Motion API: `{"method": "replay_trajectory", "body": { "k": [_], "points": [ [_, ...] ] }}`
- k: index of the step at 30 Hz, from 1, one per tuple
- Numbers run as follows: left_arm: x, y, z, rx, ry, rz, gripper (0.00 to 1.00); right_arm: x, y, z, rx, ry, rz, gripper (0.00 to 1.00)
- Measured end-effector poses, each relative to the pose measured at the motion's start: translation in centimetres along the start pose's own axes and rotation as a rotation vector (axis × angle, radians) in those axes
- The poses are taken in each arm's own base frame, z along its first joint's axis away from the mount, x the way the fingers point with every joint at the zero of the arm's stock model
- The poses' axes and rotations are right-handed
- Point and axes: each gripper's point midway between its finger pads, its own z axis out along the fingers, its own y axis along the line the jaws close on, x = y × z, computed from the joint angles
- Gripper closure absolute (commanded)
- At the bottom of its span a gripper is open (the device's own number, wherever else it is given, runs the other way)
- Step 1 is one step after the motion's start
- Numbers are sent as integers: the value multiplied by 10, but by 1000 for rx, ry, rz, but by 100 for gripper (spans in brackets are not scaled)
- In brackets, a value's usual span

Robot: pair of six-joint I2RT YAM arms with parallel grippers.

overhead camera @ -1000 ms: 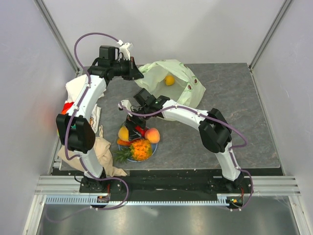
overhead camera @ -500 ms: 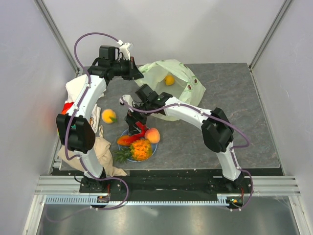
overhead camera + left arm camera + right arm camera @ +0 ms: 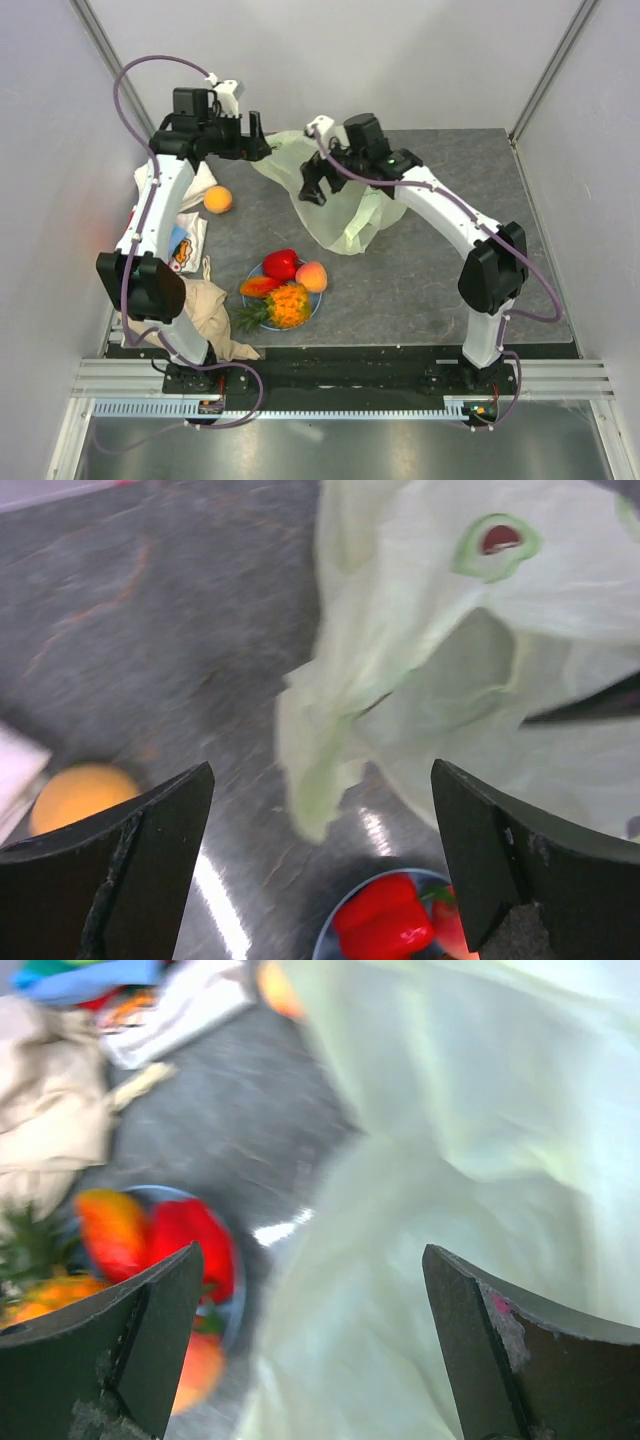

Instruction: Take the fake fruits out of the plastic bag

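The pale green plastic bag (image 3: 338, 212) hangs crumpled at the table's middle back, draped under my right gripper (image 3: 312, 188). That gripper is open, with bag film (image 3: 450, 1110) spread in front of its jaws. My left gripper (image 3: 257, 140) is open just left of the bag (image 3: 450, 660) and touches nothing. On the blue plate (image 3: 247, 295) lie a red pepper (image 3: 280, 264), a peach (image 3: 312, 276), a pineapple (image 3: 288, 306) and an orange piece (image 3: 258, 287). A round orange fruit (image 3: 218, 199) sits on the table to the left. Whatever is inside the bag is hidden.
A white printed cloth (image 3: 185, 235) and a beige cloth (image 3: 205, 310) lie along the table's left edge. The round orange fruit (image 3: 80, 792) rests against the white cloth. The plate's rim (image 3: 330, 940) shows below the left jaws.
My left gripper opened and let go of the bag. My right arm rose from the plate to the bag, which has collapsed. The round orange fruit rolled from the plate to the left.
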Motion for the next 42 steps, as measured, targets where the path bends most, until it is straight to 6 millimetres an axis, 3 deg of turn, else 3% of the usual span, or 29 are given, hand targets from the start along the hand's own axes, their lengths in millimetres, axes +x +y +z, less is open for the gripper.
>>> {"method": "replay_trajectory", "body": {
  "k": [5, 9, 14, 18, 20, 27, 34, 42],
  "points": [
    [20, 42, -15, -178, 84, 7, 3, 21, -78, -27, 131, 2, 134, 2],
    [43, 70, -13, -273, 171, 1, 1, 29, -108, -36, 156, -12, 185, 2],
    [59, 105, -24, -340, 231, -11, 3, 52, -125, -14, 162, 13, 261, 2],
    [72, 109, -23, -339, 274, 6, 1, 78, -136, -2, 160, 53, 335, 2],
    [91, 110, -16, -328, 326, 7, 1, 84, -143, -3, 171, 57, 365, 2],
    [164, 116, 0, -307, 532, -45, 1, 68, -154, -9, 180, 2, 366, 2],
    [193, 131, 23, -307, 628, -68, 1, 64, -150, -7, 155, -9, 366, 2],
    [225, 126, 18, -287, 724, -91, 4, 69, -150, -6, 158, -2, 369, 2]
  ]
}}
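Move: The loose peach lies some 12 cm to the left of the left hand, about level with it fore and aft, and roughly 25 cm below. The printed cloth is about 6 cm left of this peach and 12 cm nearer the base; the red pepper on the plate is some 20 cm back and 4 cm right of the left hand. The middle of the plastic bag is about 5 cm ahead, 6 cm right and 15 cm below the right hand, which has the peach 27 cm to its left, 7 cm ahead and 22 cm down. Over the loose peach comes the left hand, fingers already wide and staying so: first about 11 cm left while starting to sink, then almost straight down, some 22 cm in all, easing back near the end and tipping steeply downward. The plastic bag goes with the open right hand, forward and right, then downward, away from the peach. ##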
